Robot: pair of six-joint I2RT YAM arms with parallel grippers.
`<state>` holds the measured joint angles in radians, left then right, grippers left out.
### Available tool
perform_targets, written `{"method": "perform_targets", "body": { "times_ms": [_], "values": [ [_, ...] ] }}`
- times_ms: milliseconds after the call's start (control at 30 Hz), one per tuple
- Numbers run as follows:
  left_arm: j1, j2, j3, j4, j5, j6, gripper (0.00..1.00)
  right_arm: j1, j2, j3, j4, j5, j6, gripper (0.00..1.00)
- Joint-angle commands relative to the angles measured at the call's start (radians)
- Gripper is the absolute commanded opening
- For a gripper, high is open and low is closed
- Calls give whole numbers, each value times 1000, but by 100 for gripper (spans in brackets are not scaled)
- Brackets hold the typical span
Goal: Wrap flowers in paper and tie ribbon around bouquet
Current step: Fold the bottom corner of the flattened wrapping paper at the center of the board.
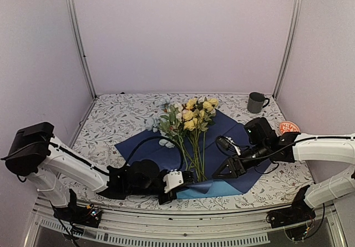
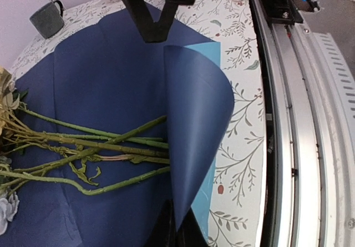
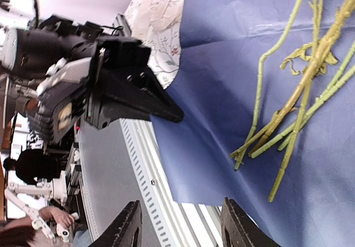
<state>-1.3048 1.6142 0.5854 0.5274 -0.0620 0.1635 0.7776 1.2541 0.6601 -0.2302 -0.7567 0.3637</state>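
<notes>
The paper [image 1: 166,150] lies navy face up on the tablecloth, its light blue underside [image 1: 222,189] showing at the near corner. The flowers [image 1: 191,116] rest on it, blooms far and green stems [image 2: 100,141] toward the near edge. My left gripper [image 2: 177,230] is shut on the near corner of the paper, and the lifted flap [image 2: 199,108] curls upright over the stem ends. My right gripper [image 3: 183,230] stands open just above the paper's near right part, close to the stem ends [image 3: 277,130], with nothing between its fingers. The ribbon is out of view.
A dark grey mug [image 1: 255,102] stands at the back right. A small orange-and-white dish [image 1: 288,127] sits near the right wall. A slotted metal rail [image 1: 183,225] runs along the near table edge, right beside both grippers. Frame posts rise at the back corners.
</notes>
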Motion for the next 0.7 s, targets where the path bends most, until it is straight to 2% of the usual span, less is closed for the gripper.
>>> {"method": "perform_targets", "body": {
  "times_ms": [0, 300, 667],
  "values": [
    [54, -6, -22, 51, 112, -78, 0, -9, 19, -42, 96, -114, -76, 51],
    [118, -1, -39, 65, 187, -100, 0, -48, 48, -99, 127, -9, -104, 54],
    [125, 25, -15, 53, 218, -95, 0, -87, 28, -159, 209, 92, -56, 54]
  ]
}}
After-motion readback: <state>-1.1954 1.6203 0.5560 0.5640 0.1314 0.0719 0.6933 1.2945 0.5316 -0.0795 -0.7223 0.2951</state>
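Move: The left hand already pinches the lifted bottom corner; the stems' lower ends, where it is being folded, lie about 7 cm to its right, 2 cm ahead and 6 cm below. The flap's free right part, which the half-open right hand goes for, is some 3 cm to that hand's left, 2 cm back and 6 cm below. From the right hand the stem ends lie about 5 cm left, level in reach and 10 cm down. The right hand, its fingers staying about half open, first eases back barely 1 cm, then sinks about 4 cm and swings forward and a little to its right, coming down close to the free right part of the flap, though a touch can't be made out. The left hand keeps its shut fingers on the paper corner, shifting only about 1 cm forward and 1 cm left while its wrist turns some 10 degrees, so the flap stays held up at the stem ends, then it all but stands still. ##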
